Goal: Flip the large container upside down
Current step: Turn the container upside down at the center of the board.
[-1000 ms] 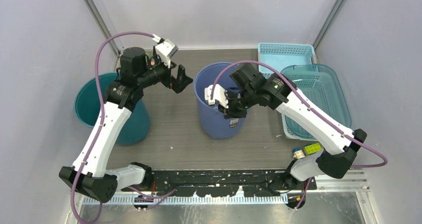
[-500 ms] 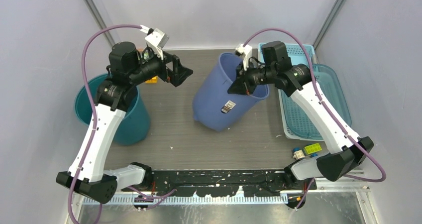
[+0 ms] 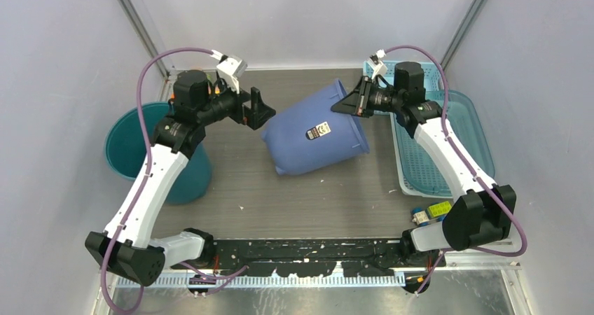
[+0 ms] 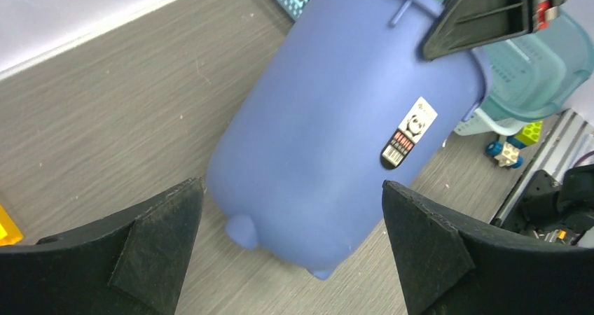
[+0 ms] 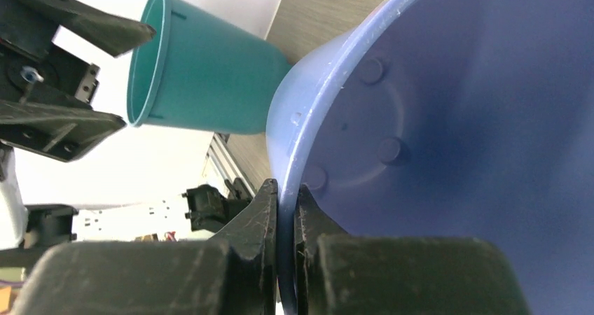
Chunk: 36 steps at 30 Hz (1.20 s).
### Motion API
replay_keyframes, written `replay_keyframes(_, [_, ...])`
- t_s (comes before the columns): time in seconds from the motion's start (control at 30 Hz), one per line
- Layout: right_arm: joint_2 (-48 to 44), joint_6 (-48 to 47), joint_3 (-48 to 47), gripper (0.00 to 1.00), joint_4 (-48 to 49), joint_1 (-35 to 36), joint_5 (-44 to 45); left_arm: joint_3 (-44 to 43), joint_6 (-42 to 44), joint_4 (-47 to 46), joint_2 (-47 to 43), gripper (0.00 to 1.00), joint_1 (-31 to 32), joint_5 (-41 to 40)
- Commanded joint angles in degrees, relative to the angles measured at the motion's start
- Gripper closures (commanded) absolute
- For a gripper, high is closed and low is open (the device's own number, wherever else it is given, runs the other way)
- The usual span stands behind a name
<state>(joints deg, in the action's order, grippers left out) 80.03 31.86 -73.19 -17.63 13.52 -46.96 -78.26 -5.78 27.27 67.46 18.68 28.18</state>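
The large container [image 3: 315, 136] is a blue bucket with a small label. It lies tipped far over, its mouth toward the back right and its footed base toward the front left, low against the tabletop. My right gripper [image 3: 352, 102] is shut on its rim; the right wrist view shows the rim [image 5: 284, 140] pinched between the two fingers of the right gripper [image 5: 286, 196], with the container's inside [image 5: 476, 119] to the right. My left gripper [image 3: 258, 110] hangs open just left of the container's base. In the left wrist view, the left gripper [image 4: 292, 183] frames the container [image 4: 336, 140] without touching it.
A teal bucket [image 3: 129, 143] stands upright at the left wall, beside the left arm. A teal basket [image 3: 459, 129] and a light blue basket [image 3: 403, 72] sit at the back right, under the right arm. Small toy blocks [image 3: 440, 208] lie near the right arm's base.
The right gripper has carried the rim up and toward the back right, tipping the container from upright onto its side. The left gripper stayed open and shifted slightly toward the base.
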Motion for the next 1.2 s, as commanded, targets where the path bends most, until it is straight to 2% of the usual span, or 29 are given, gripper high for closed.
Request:
replay_keyframes(0.0, [-1.8, 2.7, 1.3, 0.99, 8.8, -1.7, -1.4, 3.7, 0.0, -5.9, 0.4, 0.0, -0.1, -3.5])
replay_keyframes(0.17, [-1.0, -6.6, 3.9, 0.93, 4.7, -2.7, 1.9, 7.8, 0.2, -8.5, 2.8, 0.0, -0.1, -6.1])
replay_keyframes(0.23, [0.0, -5.5, 5.3, 0.91, 6.7, -4.0, 2.0, 8.4, 0.4, -9.2, 3.5, 0.0, -0.1, -6.3])
replay_keyframes(0.33, [1.3, 0.1, 7.4, 0.91, 12.9, -5.6, -2.5, 9.5, 0.0, -10.9, 3.8, 0.0, -0.1, -5.4])
replay_keyframes(0.4, [1.5, -0.1, 7.8, 0.88, 12.6, -5.6, -3.5, 10.7, -0.8, -12.5, 4.1, 0.0, -0.1, -4.8])
replay_keyframes(0.67, [-1.2, -6.0, 12.0, 0.65, 12.1, -5.7, 2.7, 14.8, -6.8, -15.2, 5.5, 0.0, -0.2, -4.9])
replay_keyframes(0.9, [-2.7, -9.7, 13.9, 0.39, 12.2, -5.6, 9.0, 18.1, -11.1, -19.3, 5.7, 0.0, -0.2, -4.7])
replay_keyframes(1.0, [-4.3, -10.0, 14.0, 0.35, 12.5, -5.6, 10.9, 18.7, -11.7, -19.7, 5.8, 0.0, -0.2, -4.7])
replay_keyframes(1.17, [-6.4, -10.3, 14.4, 0.35, 13.7, -5.5, 15.1, 19.0, -13.6, -19.6, 5.7, 0.0, -0.2, -6.0])
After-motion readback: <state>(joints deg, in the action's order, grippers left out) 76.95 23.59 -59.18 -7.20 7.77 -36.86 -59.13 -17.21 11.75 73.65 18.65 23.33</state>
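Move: The right gripper already pinches the upper rim of the large blue container, its mouth to the right; the container's middle is about 8 cm to that hand's left, roughly level front to back and 10 cm below. The stacked teal baskets lie some 35 cm to that hand's right, 3 cm farther out. From the open left gripper, the container's middle is about 13 cm right, 2 cm ahead and 15 cm below; the teal bin stands roughly 30 cm left, 4 cm back. Lower the right gripper about 7 cm while easing it 5 to 6 cm right and a little forward, keeping its pinch on the rim at first, then opening midway so the rim is free between the fingers. Meanwhile bring the wide-open left gripper down some 13 cm and slightly forward towards the container's footed base, tipping the fingers down about 15 degrees. ##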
